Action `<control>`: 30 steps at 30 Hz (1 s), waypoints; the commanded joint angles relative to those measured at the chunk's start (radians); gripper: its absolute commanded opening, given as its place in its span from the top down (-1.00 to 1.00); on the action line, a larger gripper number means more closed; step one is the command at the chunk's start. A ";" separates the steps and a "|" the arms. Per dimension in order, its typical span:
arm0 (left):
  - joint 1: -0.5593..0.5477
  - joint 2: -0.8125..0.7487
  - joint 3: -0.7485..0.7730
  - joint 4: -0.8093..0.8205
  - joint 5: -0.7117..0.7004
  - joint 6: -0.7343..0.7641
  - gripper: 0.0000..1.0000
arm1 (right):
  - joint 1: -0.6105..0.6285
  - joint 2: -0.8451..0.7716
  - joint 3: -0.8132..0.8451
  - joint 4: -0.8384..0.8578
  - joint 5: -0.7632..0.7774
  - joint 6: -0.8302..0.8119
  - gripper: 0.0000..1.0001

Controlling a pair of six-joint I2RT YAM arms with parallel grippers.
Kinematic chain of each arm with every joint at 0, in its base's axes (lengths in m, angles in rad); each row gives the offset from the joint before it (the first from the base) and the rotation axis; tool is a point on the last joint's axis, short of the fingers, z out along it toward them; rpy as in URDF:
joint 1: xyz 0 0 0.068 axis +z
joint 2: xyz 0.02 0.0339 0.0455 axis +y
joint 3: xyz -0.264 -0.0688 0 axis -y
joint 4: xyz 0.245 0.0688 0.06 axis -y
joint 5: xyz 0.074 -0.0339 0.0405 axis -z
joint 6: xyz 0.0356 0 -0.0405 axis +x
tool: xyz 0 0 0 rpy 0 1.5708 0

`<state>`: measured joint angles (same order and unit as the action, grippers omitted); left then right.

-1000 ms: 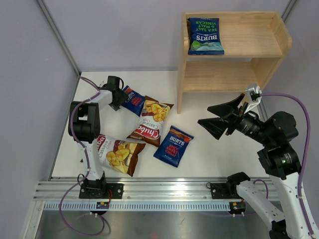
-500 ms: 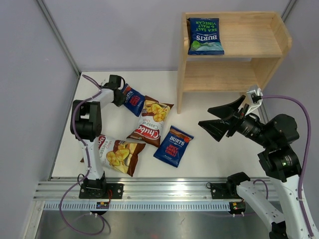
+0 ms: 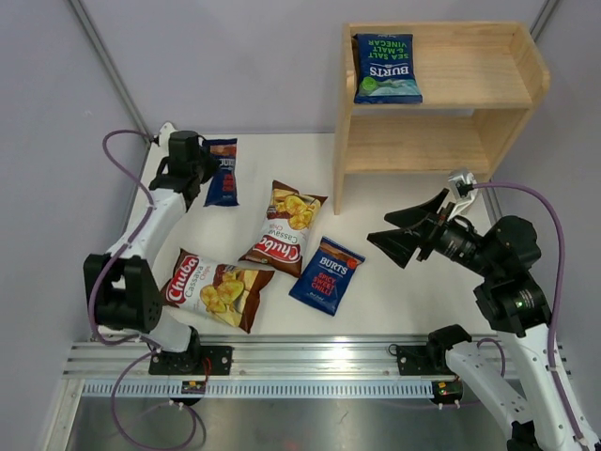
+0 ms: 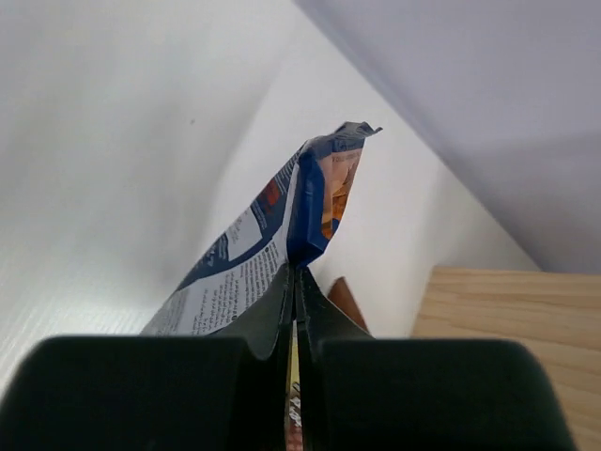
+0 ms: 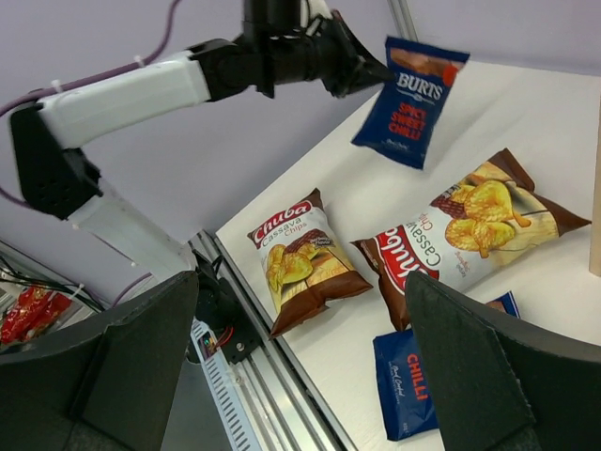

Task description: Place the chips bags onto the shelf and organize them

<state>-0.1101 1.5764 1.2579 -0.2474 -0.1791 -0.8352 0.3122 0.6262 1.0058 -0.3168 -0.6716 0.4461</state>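
Observation:
My left gripper (image 3: pixel 194 162) is shut on the top edge of a small dark blue Burts bag (image 3: pixel 223 173), which hangs above the table at the back left; the bag (image 4: pixel 282 235) rises from the pinched jaws, and the right wrist view shows it (image 5: pixel 413 99) in the air. On the table lie two Chuba bags (image 3: pixel 285 228) (image 3: pixel 216 289) and a red-lettered Burts bag (image 3: pixel 327 274). A green-lettered Burts bag (image 3: pixel 386 68) lies on the top tier of the wooden shelf (image 3: pixel 451 141). My right gripper (image 3: pixel 406 230) hovers open and empty, right of the bags.
A grey wall panel and a metal post (image 3: pixel 113 70) stand close behind the left arm. An aluminium rail (image 3: pixel 310 362) runs along the table's near edge. The shelf's lower tier (image 3: pixel 413 146) holds nothing.
The left gripper shut on the blue bag's edge, then lifted it off the table and swung it back to the left. The right gripper drifted slightly down, still open.

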 commanded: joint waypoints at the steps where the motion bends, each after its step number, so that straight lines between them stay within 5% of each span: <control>1: -0.003 -0.139 -0.061 0.102 0.047 0.042 1.00 | 0.005 0.000 -0.041 0.097 0.009 0.055 -0.99; 6: -0.019 -0.327 -0.089 0.103 0.151 0.058 1.00 | 0.004 0.029 -0.157 0.270 -0.049 0.196 -0.97; 10: -0.074 -0.476 -0.098 0.094 0.208 0.036 1.00 | 0.005 0.084 -0.315 0.705 -0.098 0.385 -0.98; 15: -0.201 -0.622 -0.124 0.128 0.204 -0.076 1.00 | 0.033 0.213 -0.450 1.013 -0.033 0.549 -0.99; 30: -0.602 -0.717 -0.141 0.338 0.066 -0.271 1.00 | 0.379 0.469 -0.469 1.461 0.306 0.399 -0.99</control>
<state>-0.6636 0.8703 1.1152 -0.0456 -0.0696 -1.0569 0.6525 1.0492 0.5159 0.9417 -0.4847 0.9047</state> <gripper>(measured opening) 0.004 0.993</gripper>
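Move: The left hand, its fingers shut on the blue spicy chilli bag, has the open right gripper about 40 cm to its right, 30 cm back and 19 cm above. The centre Chuba bag lies 20 cm right, 9 cm back and 19 cm below. From the right hand, the held bag is some 28 cm ahead, 35 cm left and 22 cm below; the table chilli bag is 7 cm ahead, 8 cm left and 39 cm below. Up, back and then increasingly right, the left hand swings its still-pinched bag about 40 cm towards the right gripper, tipping the fingers upward and turning clockwise. The right hand first sinks forward, then sweeps left with a small rise and slight draw back, rolling its left side up, fingers wide open towards the bag. ##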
